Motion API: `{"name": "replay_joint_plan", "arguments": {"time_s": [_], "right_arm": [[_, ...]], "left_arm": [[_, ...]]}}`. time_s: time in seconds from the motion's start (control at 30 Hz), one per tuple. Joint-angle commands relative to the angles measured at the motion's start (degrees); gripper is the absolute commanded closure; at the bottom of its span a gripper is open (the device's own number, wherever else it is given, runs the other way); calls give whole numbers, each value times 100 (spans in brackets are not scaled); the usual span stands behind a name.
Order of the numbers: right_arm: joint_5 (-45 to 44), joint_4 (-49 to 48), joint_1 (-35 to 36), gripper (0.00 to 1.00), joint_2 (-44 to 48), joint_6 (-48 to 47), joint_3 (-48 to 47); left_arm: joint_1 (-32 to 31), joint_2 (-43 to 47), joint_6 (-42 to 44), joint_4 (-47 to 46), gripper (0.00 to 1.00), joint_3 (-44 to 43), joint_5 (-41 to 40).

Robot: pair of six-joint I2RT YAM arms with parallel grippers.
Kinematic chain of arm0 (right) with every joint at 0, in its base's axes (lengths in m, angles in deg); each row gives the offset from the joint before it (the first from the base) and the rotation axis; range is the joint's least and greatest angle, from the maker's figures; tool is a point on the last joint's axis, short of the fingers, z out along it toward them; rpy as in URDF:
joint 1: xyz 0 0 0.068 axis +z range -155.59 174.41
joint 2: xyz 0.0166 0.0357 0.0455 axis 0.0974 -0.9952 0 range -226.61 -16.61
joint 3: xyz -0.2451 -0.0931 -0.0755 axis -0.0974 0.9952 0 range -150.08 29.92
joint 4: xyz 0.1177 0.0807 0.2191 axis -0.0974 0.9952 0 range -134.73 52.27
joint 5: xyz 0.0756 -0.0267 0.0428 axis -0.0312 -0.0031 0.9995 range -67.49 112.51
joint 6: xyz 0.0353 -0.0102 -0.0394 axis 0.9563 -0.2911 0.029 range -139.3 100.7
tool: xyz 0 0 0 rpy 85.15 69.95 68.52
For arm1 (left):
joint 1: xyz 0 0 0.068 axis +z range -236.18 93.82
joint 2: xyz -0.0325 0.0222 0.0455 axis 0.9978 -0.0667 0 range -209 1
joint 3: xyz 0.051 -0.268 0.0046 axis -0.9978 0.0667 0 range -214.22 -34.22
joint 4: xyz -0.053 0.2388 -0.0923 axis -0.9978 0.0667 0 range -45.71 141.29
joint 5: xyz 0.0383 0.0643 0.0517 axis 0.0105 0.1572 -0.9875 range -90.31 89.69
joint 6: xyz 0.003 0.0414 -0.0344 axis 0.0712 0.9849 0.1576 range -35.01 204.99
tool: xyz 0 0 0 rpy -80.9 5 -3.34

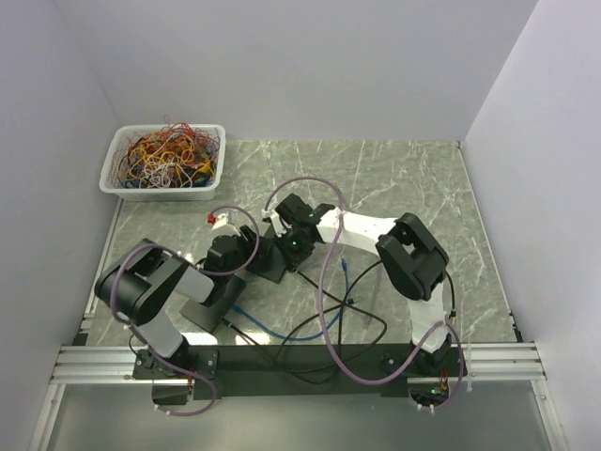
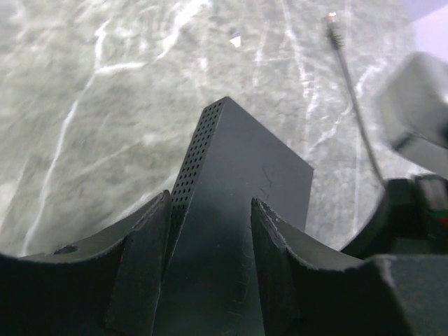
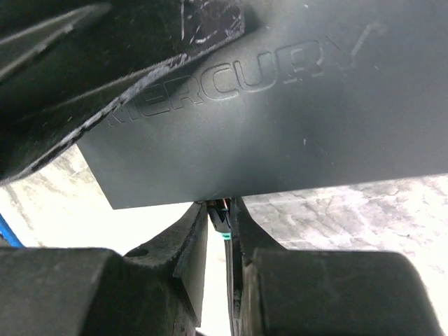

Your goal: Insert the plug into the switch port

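Observation:
The switch (image 2: 241,175) is a flat black box with a perforated side. In the left wrist view it sits between my left gripper's (image 2: 210,203) fingers, which are part open. In the top view the switch (image 1: 273,266) rests on the table between both wrists. The right wrist view looks at its lettered face (image 3: 280,112) from above. My right gripper (image 3: 220,210) is shut on the plug (image 3: 223,224), a small dark connector with a green end. The plug's front end meets the switch's lower edge and is hidden there; the port itself does not show.
A white bin (image 1: 117,183) of tangled coloured cables stands at the back left. A loose grey cable with a red-tipped plug (image 2: 332,18) lies on the marble table beyond the switch. Blue and black cables (image 1: 310,324) trail near the arm bases. White walls close three sides.

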Motion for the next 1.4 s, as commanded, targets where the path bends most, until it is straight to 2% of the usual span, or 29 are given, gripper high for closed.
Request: {"name": "replay_joint_plan", "arguments": {"time_s": [0.0,0.03,0.07,0.13,0.17,0.37,0.4,0.47,0.57,0.87,0.97,1.03,1.07,1.13,1.23,1.37], "right_arm": [[-360,-4359,-10,92,216,189,155],[-465,-4359,-10,86,295,172,382],[-492,-4402,-10,74,374,163,515],[-606,-4438,-10,66,638,145,883],[-641,-4455,-10,58,795,136,998],[-730,-4420,17,40,1437,215,1807],[-729,-4412,34,28,1517,224,1895],[-756,-4342,52,22,1762,215,2133],[-835,-4280,87,18,2114,294,2370],[-1080,-3762,271,16,2800,839,2695],[-1449,-3516,377,16,2792,1111,2836],[-1932,-3358,404,16,2836,1322,2959],[-2490,-3261,386,16,2897,1610,2968],[-2916,-2911,281,15,2959,1892,2863],[-2997,-2454,-228,15,2950,2026,2478],[-3129,-2013,-835,14,2417,2000,1836]], "left_arm": [[-896,250,-826,2490,47,174,1613],[-887,321,-809,2764,47,113,1403],[-887,400,-809,3011,47,-36,1218],[-852,585,-756,3635,47,-160,752],[-800,646,-747,3820,46,-291,629],[-370,1033,-624,4639,45,-643,127],[-317,1129,-607,4700,45,-670,92],[-185,1191,-501,4875,45,-793,-5],[-27,1244,-396,5069,45,-985,-93],[193,1271,-220,5298,46,-1338,-199],[316,1227,-141,5246,46,-1390,-138],[387,1130,-35,5245,47,-1504,-58],[431,1095,-18,5254,47,-1548,-41],[457,1060,61,5254,47,-1671,-5],[475,1104,132,5272,47,-1777,3],[484,1218,141,5307,46,-1804,47]]}}
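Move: The right fingers are still shut on the black cable's plug at the switch port, roughly 2 cm to their left; the switch's middle is about 5 cm left and 4 cm ahead. The blue plug lies some 12 cm to the right, level with this hand, and the second switch 19 cm left and 8 cm back. From the left hand, the port is about 5 cm right, 5 cm back and 2 cm down. Open the right gripper wide to let go of the black plug, lift about 12 cm off the switch while tipping the fingers outward, then drop some 4 cm and swing right and forward, turning clockwise, away from the switch. Ease the half-open left gripper about 4 cm left along the switch, pitching its fingers down some 20 degrees. ##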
